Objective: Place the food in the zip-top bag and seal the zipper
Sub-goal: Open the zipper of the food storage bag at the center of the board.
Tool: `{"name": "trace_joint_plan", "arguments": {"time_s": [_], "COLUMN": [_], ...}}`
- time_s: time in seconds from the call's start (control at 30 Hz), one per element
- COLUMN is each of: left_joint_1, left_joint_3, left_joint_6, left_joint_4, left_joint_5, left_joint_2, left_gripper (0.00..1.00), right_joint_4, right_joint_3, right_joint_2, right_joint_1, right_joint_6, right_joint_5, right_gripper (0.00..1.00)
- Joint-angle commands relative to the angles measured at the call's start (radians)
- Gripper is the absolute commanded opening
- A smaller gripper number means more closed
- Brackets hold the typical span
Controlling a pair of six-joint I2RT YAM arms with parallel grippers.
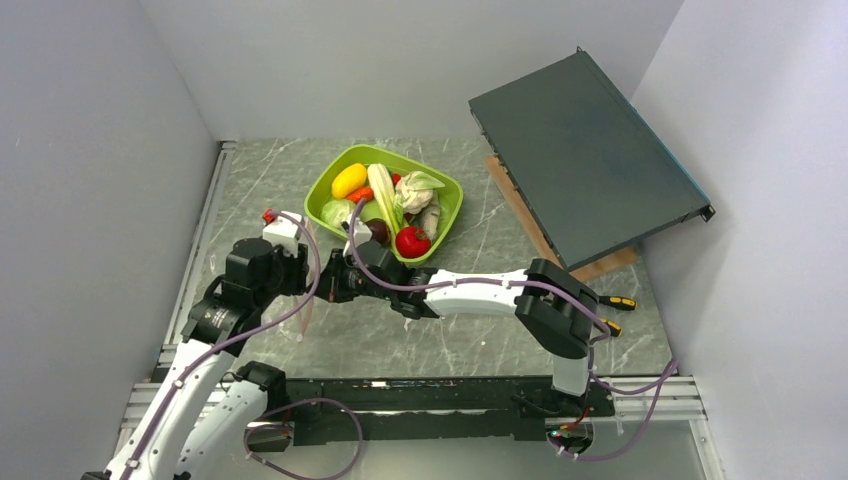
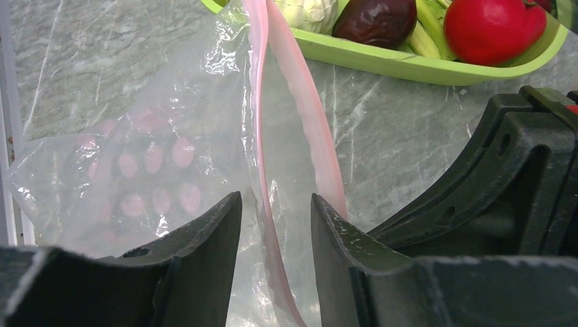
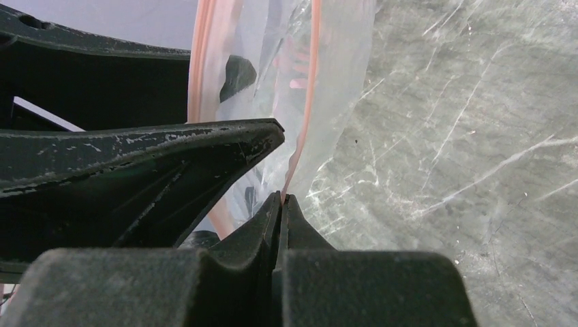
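The food lies in the lime-green tray [image 1: 447, 217]: a yellow piece [image 1: 349, 180], a carrot [image 1: 360, 194], a pale stalk [image 1: 384, 195], a cauliflower [image 1: 418, 190], a red piece [image 1: 412, 241], a dark purple one [image 2: 378, 20]. The clear zip-top bag [image 2: 157, 150] hangs upright in front of the tray, between the two grippers, mouth spread. My right gripper [image 3: 281, 197] is shut on the bag's pink zipper edge [image 3: 310, 102]. My left gripper [image 2: 276, 201] is open; the other pink lip [image 2: 262, 163] runs through the gap between its fingers.
A dark flat panel [image 1: 585, 160] leans against the right wall over a wooden board [image 1: 560, 245]. Yellow-and-black tool handles [image 1: 620, 302] lie by the right arm's elbow. A metal rail [image 1: 200, 240] borders the table's left side.
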Motion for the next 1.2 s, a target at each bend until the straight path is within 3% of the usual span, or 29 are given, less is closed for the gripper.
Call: {"name": "trace_joint_plan", "arguments": {"time_s": [0.0, 0.13, 0.53, 0.67, 0.8, 0.97, 1.17], "left_joint_1": [-0.015, -0.025, -0.029, -0.029, -0.029, -0.029, -0.029], "left_joint_3": [0.048, 0.053, 0.066, 0.057, 0.041, 0.047, 0.06], "left_joint_6": [-0.016, -0.018, -0.032, -0.038, -0.026, -0.048, -0.08], "left_joint_4": [-0.025, -0.036, -0.074, -0.075, -0.046, -0.058, -0.09], "left_joint_5": [-0.058, -0.086, -0.201, -0.219, -0.168, -0.202, -0.279], "left_joint_2": [0.017, 0.027, -0.002, -0.033, -0.043, -0.018, 0.015], "left_gripper": [0.48, 0.46, 0.02, 0.0, 0.0, 0.0, 0.0], "right_joint_4": [0.033, 0.027, -0.019, -0.058, -0.182, -0.279, -0.393], "right_joint_3": [0.027, 0.027, 0.005, 0.016, 0.119, 0.144, 0.192], "right_joint_2": [-0.06, -0.07, -0.094, -0.097, -0.075, -0.126, -0.173], "right_joint_1": [0.003, 0.001, 0.002, 0.0, 0.001, -0.001, -0.002], "right_joint_6": [0.03, 0.044, 0.002, -0.108, -0.279, -0.402, -0.512], "right_joint_5": [0.033, 0.073, 0.152, 0.162, 0.088, 0.145, 0.252], "right_gripper": [0.0, 0.0, 0.0, 0.0, 0.22, 0.49, 0.65]}}
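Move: The left gripper straddles the bag's left zipper strip, which sits right between its half-open fingertips, about 1 cm below the hand point. The right zipper strip is some 4 cm to this hand's right, 1 cm farther out and 2 cm lower. The green basket's middle lies about 17 cm ahead, 15 cm right and 10 cm below it. From the right hand, still pinching the right strip, the left strip is about 4 cm left, 1 cm back and 1 cm up. Dip the left gripper about 1 cm while shutting its fingers on the left zipper strip, and carry it some 3 cm left. Keep the right pinch on its strip at first, easing forward and up, then open the fingers to let go and back off right, up and forward, rolling the wrist and tipping the fingers down by roughly 15 degrees. ##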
